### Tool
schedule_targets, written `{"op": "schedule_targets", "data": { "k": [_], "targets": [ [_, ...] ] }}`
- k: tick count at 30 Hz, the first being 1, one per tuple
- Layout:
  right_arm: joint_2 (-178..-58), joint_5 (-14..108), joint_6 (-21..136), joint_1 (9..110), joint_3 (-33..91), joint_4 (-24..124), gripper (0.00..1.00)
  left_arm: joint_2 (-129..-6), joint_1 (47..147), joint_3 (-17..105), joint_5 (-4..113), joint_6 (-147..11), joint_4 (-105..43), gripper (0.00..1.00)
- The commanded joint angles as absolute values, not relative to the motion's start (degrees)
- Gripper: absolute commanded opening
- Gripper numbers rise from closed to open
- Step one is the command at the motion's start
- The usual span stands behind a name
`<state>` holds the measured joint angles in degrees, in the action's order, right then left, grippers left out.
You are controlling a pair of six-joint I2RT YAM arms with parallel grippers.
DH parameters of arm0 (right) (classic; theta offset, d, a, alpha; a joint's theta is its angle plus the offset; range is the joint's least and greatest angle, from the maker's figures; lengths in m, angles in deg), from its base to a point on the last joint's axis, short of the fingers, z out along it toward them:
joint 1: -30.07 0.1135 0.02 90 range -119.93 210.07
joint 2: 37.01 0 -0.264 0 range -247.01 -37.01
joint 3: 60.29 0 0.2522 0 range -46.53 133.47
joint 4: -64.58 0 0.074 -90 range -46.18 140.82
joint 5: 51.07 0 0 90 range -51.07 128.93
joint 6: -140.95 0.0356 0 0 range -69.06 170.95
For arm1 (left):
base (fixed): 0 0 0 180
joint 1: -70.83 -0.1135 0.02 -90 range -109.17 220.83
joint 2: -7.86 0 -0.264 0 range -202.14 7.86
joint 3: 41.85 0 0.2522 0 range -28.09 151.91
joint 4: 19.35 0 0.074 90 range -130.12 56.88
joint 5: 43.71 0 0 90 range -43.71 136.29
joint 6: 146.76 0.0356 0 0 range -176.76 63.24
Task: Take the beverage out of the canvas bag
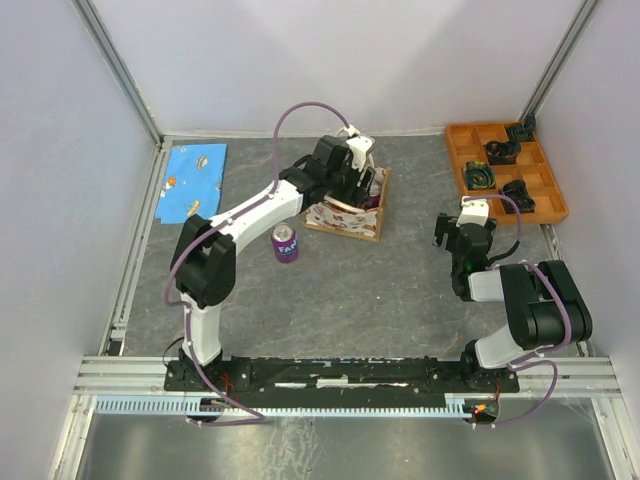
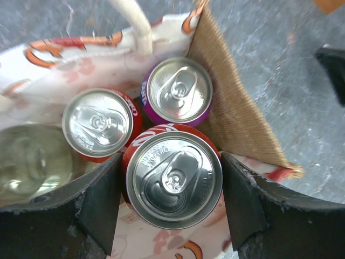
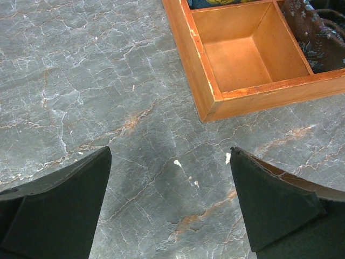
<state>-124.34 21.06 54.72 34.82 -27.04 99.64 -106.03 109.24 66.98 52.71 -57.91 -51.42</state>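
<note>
The canvas bag (image 1: 345,215) stands at the back middle of the table; its tan side (image 2: 232,108) and cream handle (image 2: 135,21) show in the left wrist view. Inside are a red cola can (image 2: 173,175), a second red can (image 2: 99,123), a purple can (image 2: 178,90) and a pale clear-topped container (image 2: 29,162). My left gripper (image 1: 355,175) is over the bag, and its fingers (image 2: 171,202) press both sides of the nearest red can, which sits higher than the others. Another purple can (image 1: 285,243) stands on the table left of the bag. My right gripper (image 1: 450,235) is open and empty above the bare table (image 3: 170,199).
An orange compartment tray (image 1: 505,170) with dark items stands at the back right; its corner (image 3: 188,48) is just ahead of the right gripper. A blue patterned cloth (image 1: 193,180) lies at the back left. White walls enclose the table.
</note>
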Motion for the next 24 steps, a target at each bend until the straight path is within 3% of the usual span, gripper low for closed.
{"op": "schedule_targets", "data": {
  "k": [1,24],
  "targets": [
    [-123.63,20.65,55.07,34.59,-26.16,101.45,0.99,-96.43,109.59,72.96,53.76,-53.67,-44.79,0.03],
    [-123.63,20.65,55.08,34.65,-26.08,101.45,0.99,-69.01,109.54,64.25,44.31,-52.27,-46.32,0.03]
  ]
}}
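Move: Still half inside the canvas bag, a red can already hangs in the left fingers, and the bag's middle lies about 2 cm to their left and 8 cm below. The purple can already taken out stands some 11 cm back, 17 cm left and 9 cm lower. Left in the bag, 9 cm lower, are a second red can 2 cm ahead and 3 cm left, and a second purple can 1 cm ahead and 3 cm right. From the right hand, the taken-out can is about 7 cm back, 43 cm left, and level. Rising almost straight out of the canvas bag, the left hand keeps its grip round the top of the red can and carries it up some 24 cm. Once higher, it also draws back and to the left, about 5 cm and 7 cm, while the fingers swing up roughly 30 degrees towards level. ##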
